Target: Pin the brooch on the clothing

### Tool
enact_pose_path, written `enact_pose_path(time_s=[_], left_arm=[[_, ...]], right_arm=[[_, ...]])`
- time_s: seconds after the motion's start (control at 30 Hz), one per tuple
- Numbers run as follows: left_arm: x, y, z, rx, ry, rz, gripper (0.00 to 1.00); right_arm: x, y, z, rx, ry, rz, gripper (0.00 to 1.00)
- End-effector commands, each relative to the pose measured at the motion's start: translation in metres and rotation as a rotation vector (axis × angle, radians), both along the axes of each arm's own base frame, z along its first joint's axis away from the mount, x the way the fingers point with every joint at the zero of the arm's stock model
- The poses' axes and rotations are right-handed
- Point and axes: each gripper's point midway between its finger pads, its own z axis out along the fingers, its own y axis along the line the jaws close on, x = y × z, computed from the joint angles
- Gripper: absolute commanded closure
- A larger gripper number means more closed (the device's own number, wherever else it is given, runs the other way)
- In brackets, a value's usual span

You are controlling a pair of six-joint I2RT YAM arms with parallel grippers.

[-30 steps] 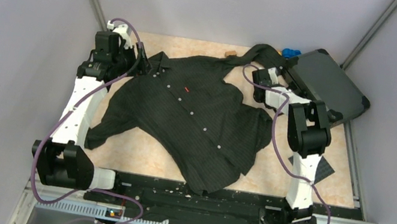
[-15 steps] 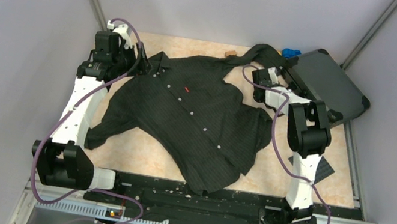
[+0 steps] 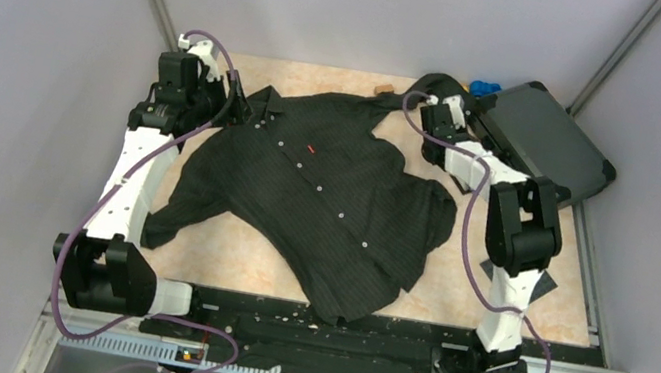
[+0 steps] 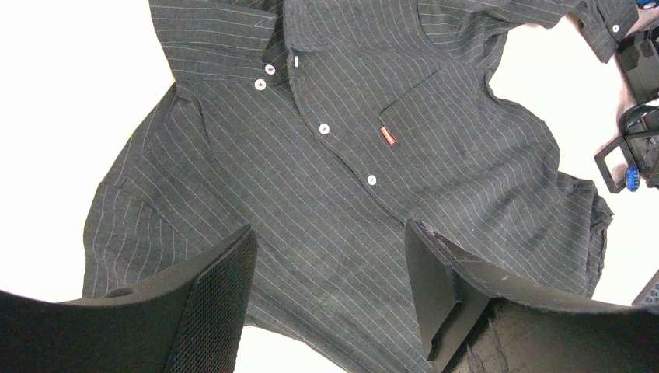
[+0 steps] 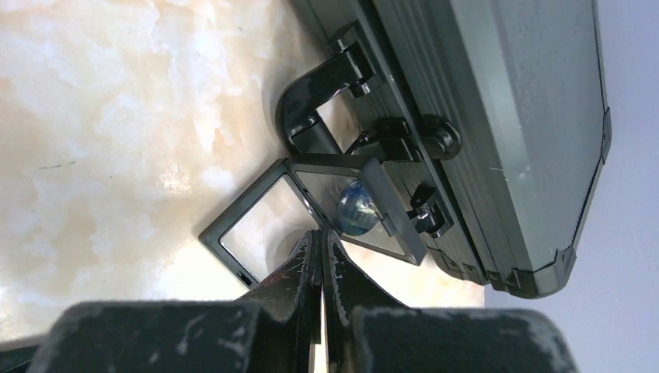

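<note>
The clothing (image 3: 326, 186), a black pinstriped shirt, lies spread out on the table, collar toward the back left (image 4: 350, 179). My left gripper (image 3: 238, 110) hovers open over its shoulder, nothing between the fingers (image 4: 326, 233). The brooch (image 5: 356, 206), a small round blue piece, sits in the raised half of a small clear case with a black frame (image 5: 256, 221), and shows as a blue dot (image 4: 632, 177) in the left wrist view. My right gripper (image 5: 319, 233) is shut, its tips at the case's hinge edge; I cannot tell whether they pinch it. In the top view it (image 3: 440, 114) is beside the shirt's far sleeve.
A dark hard case (image 3: 541, 146) lies at the back right, its handle and latches (image 5: 373, 132) just beyond the clear case. A bright blue toy piece (image 3: 485, 88) and a small tan object (image 3: 385, 86) sit at the back edge. A black mesh pad (image 3: 541, 283) lies by the right arm.
The right gripper has closed fully. The right arm has shifted a little, its elbow going right and its gripper up. The left arm has not moved.
</note>
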Motion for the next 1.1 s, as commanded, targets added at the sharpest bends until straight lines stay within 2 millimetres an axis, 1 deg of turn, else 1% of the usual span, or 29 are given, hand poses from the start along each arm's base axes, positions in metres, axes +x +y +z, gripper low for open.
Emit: enact_pose_path(time_s=[0.0,0.03,0.07,0.13,0.17,0.2,0.27,0.33,0.4,0.5,0.57,0.63,0.73,0.83,1.07], left_arm=[[-0.001,-0.001,0.017,0.003,-0.062,-0.01,0.26],[-0.001,-0.001,0.016,0.003,-0.062,-0.01,0.26],[-0.001,-0.002,0.016,0.002,-0.062,-0.012,0.26],[-0.001,-0.002,0.017,0.0,-0.063,-0.012,0.26],[-0.002,-0.002,0.017,-0.001,-0.063,-0.013,0.26],[-0.001,-0.003,0.017,-0.003,-0.063,-0.015,0.26],[-0.002,-0.004,0.016,-0.009,-0.061,-0.021,0.26],[-0.001,-0.005,0.017,-0.013,-0.064,-0.023,0.26],[-0.001,-0.005,0.016,-0.015,-0.062,-0.024,0.26],[-0.001,-0.005,0.016,-0.015,-0.061,-0.025,0.26],[-0.001,-0.006,0.016,-0.016,-0.061,-0.027,0.26],[-0.001,-0.005,0.016,-0.016,-0.063,-0.026,0.26],[-0.001,-0.005,0.016,-0.014,-0.063,-0.025,0.26],[-0.001,-0.006,0.017,-0.017,-0.065,-0.028,0.26],[-0.001,-0.006,0.016,-0.018,-0.062,-0.029,0.26]], right_arm=[[-0.001,0.007,0.032,0.057,-0.075,-0.004,1.0],[-0.005,0.005,0.03,0.055,-0.061,-0.012,1.0],[-0.009,0.004,0.027,0.055,-0.047,-0.018,0.93],[-0.019,0.001,0.018,0.071,-0.031,-0.033,0.76],[-0.022,-0.001,0.014,0.093,-0.03,-0.046,0.7],[-0.026,-0.002,0.01,0.115,-0.028,-0.057,0.66],[-0.031,-0.004,0.0,0.167,-0.021,-0.074,0.6],[-0.034,-0.003,-0.004,0.224,-0.035,-0.092,0.57],[-0.033,0.001,-0.001,0.294,-0.069,-0.095,0.52],[-0.029,0.006,0.009,0.383,-0.121,-0.098,0.44],[-0.027,0.004,0.013,0.421,-0.138,-0.111,0.41],[-0.025,0.0,0.013,0.464,-0.143,-0.125,0.4],[-0.026,-0.005,0.008,0.523,-0.144,-0.136,0.37],[-0.026,-0.008,0.004,0.622,-0.153,-0.14,0.34],[-0.026,-0.023,-0.004,0.763,-0.191,-0.18,0.28]])
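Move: The blue brooch lies roughly level with the right hand, some 4 cm to its right and 6 cm below; the shut fingers are at the case's raised lid. The case's lower frame is about 2 cm farther out than the brooch and 2 cm left of it, and the suitcase's middle is some 8 cm beyond and 15 cm right of it. From the left hand the brooch is about 5 cm ahead, 55 cm right and 23 cm below. Right fingers spread off the lid, bobbing back, down and right about 6 cm towards the brooch, rolling 35 degrees. ##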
